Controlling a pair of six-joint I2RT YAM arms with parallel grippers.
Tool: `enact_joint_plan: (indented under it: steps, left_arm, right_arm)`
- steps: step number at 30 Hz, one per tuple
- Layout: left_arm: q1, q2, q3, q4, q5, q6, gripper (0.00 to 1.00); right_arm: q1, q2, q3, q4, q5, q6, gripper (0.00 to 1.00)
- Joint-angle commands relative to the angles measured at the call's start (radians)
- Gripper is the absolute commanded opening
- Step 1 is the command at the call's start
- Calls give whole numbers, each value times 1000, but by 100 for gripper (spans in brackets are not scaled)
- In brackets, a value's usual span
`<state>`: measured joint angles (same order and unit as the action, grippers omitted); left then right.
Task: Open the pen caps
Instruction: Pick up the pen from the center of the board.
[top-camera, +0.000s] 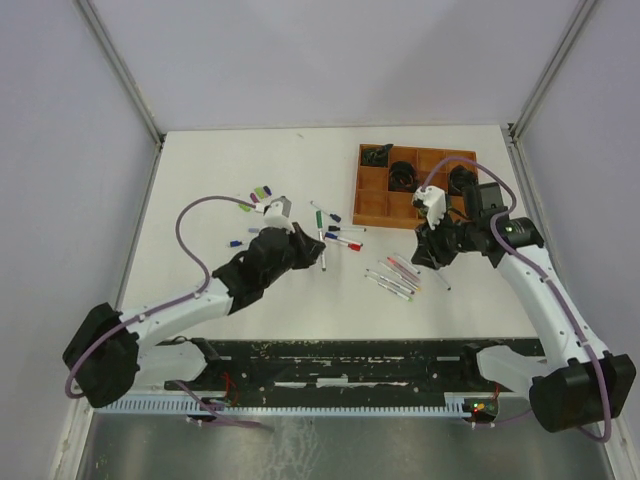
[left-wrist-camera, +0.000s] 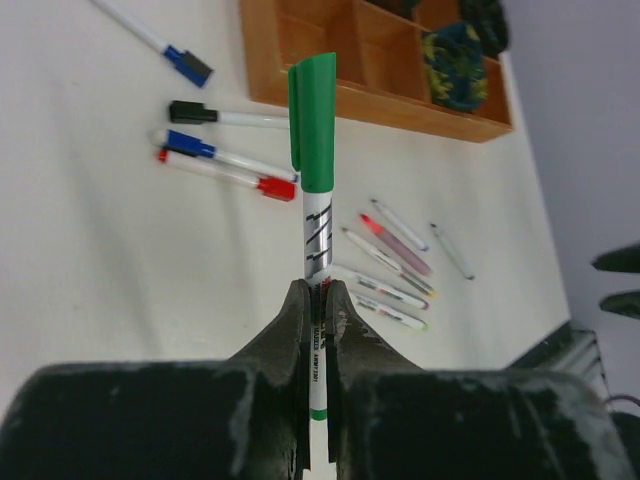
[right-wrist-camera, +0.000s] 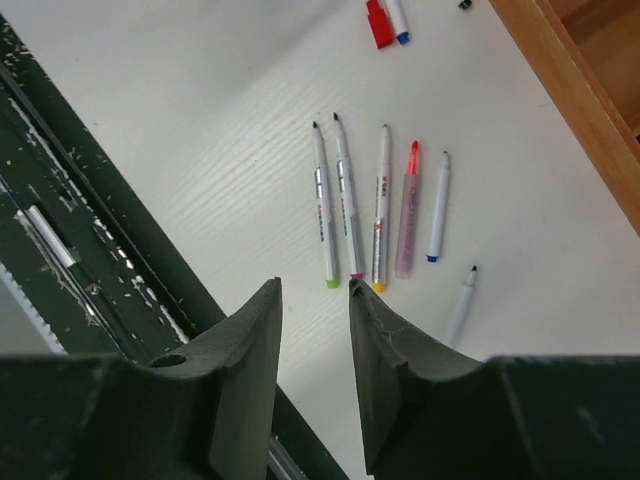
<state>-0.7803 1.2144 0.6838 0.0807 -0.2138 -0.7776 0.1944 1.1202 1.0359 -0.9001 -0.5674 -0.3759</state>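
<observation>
My left gripper (left-wrist-camera: 320, 292) is shut on the white barrel of a pen (left-wrist-camera: 317, 232) that points away from me. Its green cap (left-wrist-camera: 314, 120) is on. In the top view this gripper (top-camera: 303, 243) hangs over the middle of the table, beside a few capped pens (left-wrist-camera: 222, 176). Loose pen caps (top-camera: 258, 196) lie at the back left. My right gripper (right-wrist-camera: 313, 288) is open and holds nothing. It hovers just short of a row of several uncapped pens (right-wrist-camera: 372, 205), and in the top view the right gripper (top-camera: 426, 254) is to their right.
A brown compartment tray (top-camera: 366, 200) with dark items in its cells stands at the back right. One uncapped pen (right-wrist-camera: 461, 303) lies apart from the row. The black base rail (top-camera: 330, 362) runs along the near edge.
</observation>
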Motion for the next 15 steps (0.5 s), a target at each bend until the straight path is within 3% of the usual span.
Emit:
enact_joint_plan:
  steps: [1,5,7,10,13,15]
  left_arm:
    - [-59,-127,-162,482,62,-23,3]
    - [-101,-173,-253,697,60,-20,3]
    - [-118,-165,-273,788,63,-14,3]
    - [-152,-133,-281,902,66,-3,3]
    - [-203,-81,-273,1013,51,21,3]
    - [-245,-39,-264,1088,25,46,3]
  right_arm:
    - [2,-62,-12,50,-173,-5,42]
    - [2,-108,-36,124,-340,25,45]
    - [2,-133,-61,204,-457,97,51]
    - [2,-174,-124,434,-599,284,61]
    - [4,-204,-227,701,-619,480,71]
    - [3,-213,-260,742,-617,503,74]
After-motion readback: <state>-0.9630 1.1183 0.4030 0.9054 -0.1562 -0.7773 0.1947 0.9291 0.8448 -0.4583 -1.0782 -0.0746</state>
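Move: The capped green pen is already in the left gripper, raised clear of the board. The open right gripper, where this pen is being taken, is about 21 cm to the right and 5 cm back, at much the same height. The red-capped marker is some 7 cm ahead and 5 cm right, 14 cm below. From the right hand, the green pen's middle lies 21 cm left and 6 cm ahead; the row of uncapped pens is 5 cm left, 4 cm ahead and 16 cm below. Keep the left gripper shut on the green pen and raise it about 10 cm, drawing it back and rightwards towards the right gripper, as the wrist swings the fingers up to about level and further right. Meanwhile lift the right gripper and bring it left towards the pen, roughly 7 cm each way, easing back a little, turning its fingers up out of their downward slant and spreading them wider. ##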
